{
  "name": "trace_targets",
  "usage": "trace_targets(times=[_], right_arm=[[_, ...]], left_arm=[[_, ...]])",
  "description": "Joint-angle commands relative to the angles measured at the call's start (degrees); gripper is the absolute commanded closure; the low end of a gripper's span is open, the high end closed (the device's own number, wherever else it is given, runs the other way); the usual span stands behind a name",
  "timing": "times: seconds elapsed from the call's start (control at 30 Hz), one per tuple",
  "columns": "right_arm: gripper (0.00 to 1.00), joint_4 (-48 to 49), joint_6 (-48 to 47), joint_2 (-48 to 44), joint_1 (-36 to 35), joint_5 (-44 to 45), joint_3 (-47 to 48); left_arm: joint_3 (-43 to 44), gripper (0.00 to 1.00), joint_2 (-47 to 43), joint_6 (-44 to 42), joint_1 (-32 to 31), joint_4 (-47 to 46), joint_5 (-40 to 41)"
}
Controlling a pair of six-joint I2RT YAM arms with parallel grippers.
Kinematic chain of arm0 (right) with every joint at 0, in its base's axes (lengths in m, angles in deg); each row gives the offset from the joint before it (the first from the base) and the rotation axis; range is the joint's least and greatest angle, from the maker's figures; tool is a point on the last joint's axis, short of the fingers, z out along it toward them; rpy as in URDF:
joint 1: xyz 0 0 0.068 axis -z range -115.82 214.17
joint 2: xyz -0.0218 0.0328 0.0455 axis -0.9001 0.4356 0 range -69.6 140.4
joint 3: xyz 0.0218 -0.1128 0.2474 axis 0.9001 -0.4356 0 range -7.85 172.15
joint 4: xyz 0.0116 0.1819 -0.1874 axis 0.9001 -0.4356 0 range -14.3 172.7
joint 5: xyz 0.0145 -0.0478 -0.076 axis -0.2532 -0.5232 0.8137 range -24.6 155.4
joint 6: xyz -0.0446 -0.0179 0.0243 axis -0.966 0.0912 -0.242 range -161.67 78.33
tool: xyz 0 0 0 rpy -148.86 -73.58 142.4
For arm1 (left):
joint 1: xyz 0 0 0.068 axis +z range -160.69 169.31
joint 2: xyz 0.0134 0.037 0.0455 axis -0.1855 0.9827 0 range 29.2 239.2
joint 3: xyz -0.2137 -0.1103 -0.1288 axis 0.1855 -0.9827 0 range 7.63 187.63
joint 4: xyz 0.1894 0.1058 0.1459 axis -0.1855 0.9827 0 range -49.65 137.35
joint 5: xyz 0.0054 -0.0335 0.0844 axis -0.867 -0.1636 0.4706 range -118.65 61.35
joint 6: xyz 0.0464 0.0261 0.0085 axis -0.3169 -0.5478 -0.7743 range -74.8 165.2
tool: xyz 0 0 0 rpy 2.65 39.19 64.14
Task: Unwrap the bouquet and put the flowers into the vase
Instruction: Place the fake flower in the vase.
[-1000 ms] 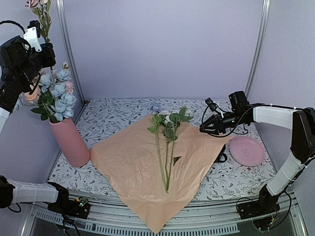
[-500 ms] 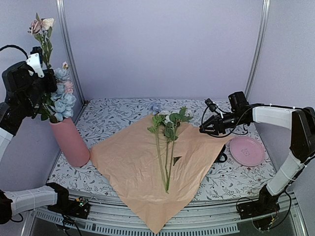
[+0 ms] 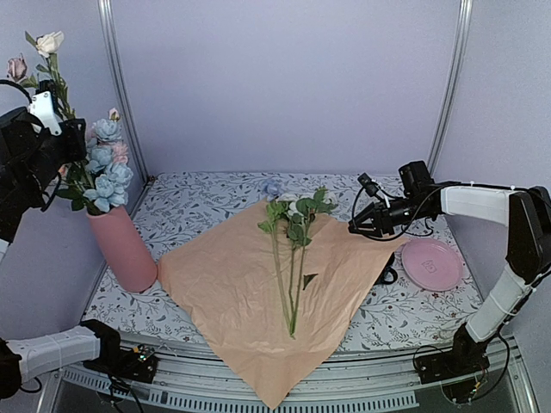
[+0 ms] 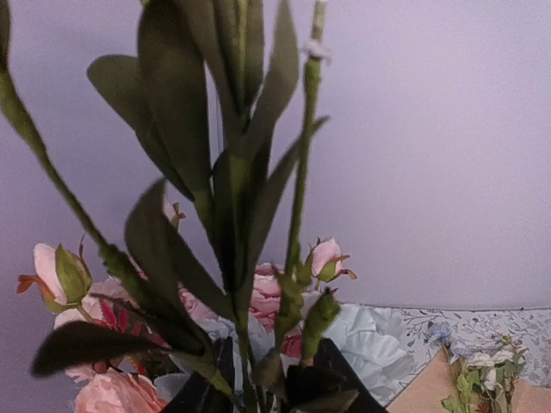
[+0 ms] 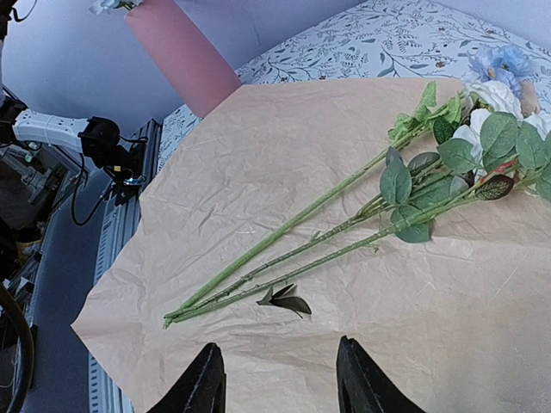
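Observation:
The pink vase [image 3: 123, 247] stands at the left with blue and pink flowers [image 3: 102, 168] in it. My left gripper [image 3: 67, 142] hovers just above those blooms. Its jaws stand a little apart, and tall green stems [image 4: 232, 215] pass loosely between them, leaning left with a cream bud [image 3: 49, 41] on top. Three more flowers [image 3: 288, 275] lie on the unfolded peach paper [image 3: 224, 292]. My right gripper [image 3: 355, 225] hangs open over the paper's right edge with nothing between its fingers [image 5: 205, 379], the stems [image 5: 344, 225] lying ahead of it.
A flat pink plate [image 3: 432, 264] lies at the right, with a small dark object [image 3: 387, 275] between it and the paper. A loose leaf [image 5: 288, 300] lies on the paper. The vase [image 5: 181, 52] shows far off in the right wrist view. Frame posts and walls are close behind the vase.
The left arm came down and drew left, and its jaws parted. The tall stems now lean left, their buds lower and further left. The right arm has not moved.

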Motion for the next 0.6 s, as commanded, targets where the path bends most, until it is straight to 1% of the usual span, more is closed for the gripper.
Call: trace_targets(times=[0.0,0.03,0.07,0.17,0.23,0.27,0.57], right_arm=[[0.54,-0.57,-0.44,0.60,0.08,-1.38,1.68],[0.54,-0.53,-0.47,0.51,0.08,-1.34,1.68],[0.54,-0.57,-0.48,0.47,0.09,-1.31,1.63],[0.54,-0.61,-0.57,0.33,0.07,-1.20,1.63],[0.54,-0.66,-0.66,0.33,0.07,-1.20,1.68],[0.53,-0.69,-0.70,0.33,0.08,-1.20,1.66],[0.54,-1.30,-0.90,1.45,0.08,-2.08,2.08]], left_arm=[[3.86,0.65,1.75,-1.31,0.47,1.53,2.18],[4.26,0.65,2.07,-1.51,0.48,1.54,2.47],[4.54,0.69,2.44,-1.56,0.41,1.76,2.69],[3.83,0.89,2.77,-0.72,0.43,2.77,2.44],[1.78,0.98,1.73,0.28,0.40,3.06,2.00],[0.57,1.00,0.91,0.86,0.44,3.07,1.83],[-9.74,1.00,-6.67,4.05,0.43,3.90,3.39]])
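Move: The left gripper is loosely around the flower's stem, almost directly above the vase, whose mouth lies about 19 cm below and 1 cm to the right. Of the flowers already in it, the blue blooms stand some 6 cm ahead, 4 cm to the right and 8 cm below the hand, the peach rose about 5 cm ahead, 4 cm left and 9 cm below. From the idle right hand the vase mouth lies some 55 cm left, 5 cm back and 11 cm higher. Slide the left gripper, still slightly open, up the stem by about 2 cm and close it to pinch the flower's stem afresh. Then push down quickly, some 6 cm, towards the vase mouth with the fingers shut, tipping them about 5 degrees downward as you sink. ##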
